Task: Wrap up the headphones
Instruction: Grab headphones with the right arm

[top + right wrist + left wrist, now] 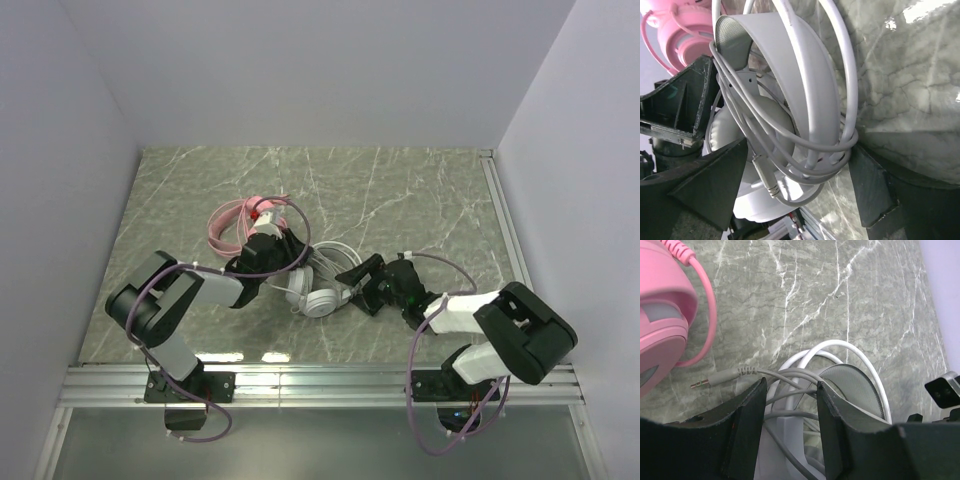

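The white headphones (315,292) lie mid-table with their grey cable looped round the band (790,75). My left gripper (790,385) reaches in from the left. Its jaws stand half apart astride the band and cable loops, which run from one finger to the other. The cable's jack plug (702,383) lies free on the marble beyond the fingertips. My right gripper (799,150) comes from the right, open wide around the band near one earcup (760,195). Its right finger (867,185) touches the loops. The pink headphones (245,222) sit just behind the left gripper (278,252).
Green marble tabletop (420,200) with white walls at the back and both sides. A metal rail (320,380) runs along the near edge by the arm bases. The pink earcup (662,320) and its cable lie close to the left of my left fingers.
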Robot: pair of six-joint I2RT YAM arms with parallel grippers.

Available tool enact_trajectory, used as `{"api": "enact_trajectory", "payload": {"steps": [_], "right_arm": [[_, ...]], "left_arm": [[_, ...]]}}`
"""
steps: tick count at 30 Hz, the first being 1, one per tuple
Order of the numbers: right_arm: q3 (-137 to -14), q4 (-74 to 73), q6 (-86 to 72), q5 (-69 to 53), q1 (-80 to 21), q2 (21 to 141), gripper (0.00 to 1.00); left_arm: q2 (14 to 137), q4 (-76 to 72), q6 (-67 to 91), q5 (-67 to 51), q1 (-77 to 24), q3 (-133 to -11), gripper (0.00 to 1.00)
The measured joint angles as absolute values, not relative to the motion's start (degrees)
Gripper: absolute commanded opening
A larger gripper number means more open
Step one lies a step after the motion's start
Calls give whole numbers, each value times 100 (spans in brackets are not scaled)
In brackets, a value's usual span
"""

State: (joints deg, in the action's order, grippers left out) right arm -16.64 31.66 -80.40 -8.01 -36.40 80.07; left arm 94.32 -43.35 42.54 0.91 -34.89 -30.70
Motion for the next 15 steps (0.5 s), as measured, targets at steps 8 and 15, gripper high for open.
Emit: {"api": "enact_trajectory", "payload": {"steps": [8,15], "right_arm": [[-1466,3280,-8219,-451,-3677,8007,53],[-1369,3006,-8197,-235,-3691,7717,35]], "left_arm": [[9583,-4593,4324,32,-3479,-3024,48],[9887,-5271,4536,-167,-3465,-2912,48]]}}
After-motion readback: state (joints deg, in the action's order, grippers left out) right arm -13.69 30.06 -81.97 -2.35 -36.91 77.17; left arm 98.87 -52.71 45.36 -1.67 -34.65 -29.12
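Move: The cable-wrapped headband end of the white headphones is already between the right hand's open fingers, roughly 1 cm below the hand point. The round earcup lies about 7 cm to the left and 3 cm nearer the base, and the other earcup some 12 cm left and 2 cm ahead. The pink headphones are about 24 cm left and 17 cm farther out. From the left hand, that wrapped end is some 9 cm back and 10 cm right. The headphones' wrapped headband end is pinched by the right fingers, which shut from nearly wide open to about half and stop on the cable loops and band tubes, while the right hand draws about 2 cm to the right and sinks 1 cm. The left fingers keep their hold on the other end, and that hand follows about 1 cm to the right with a small roll. ##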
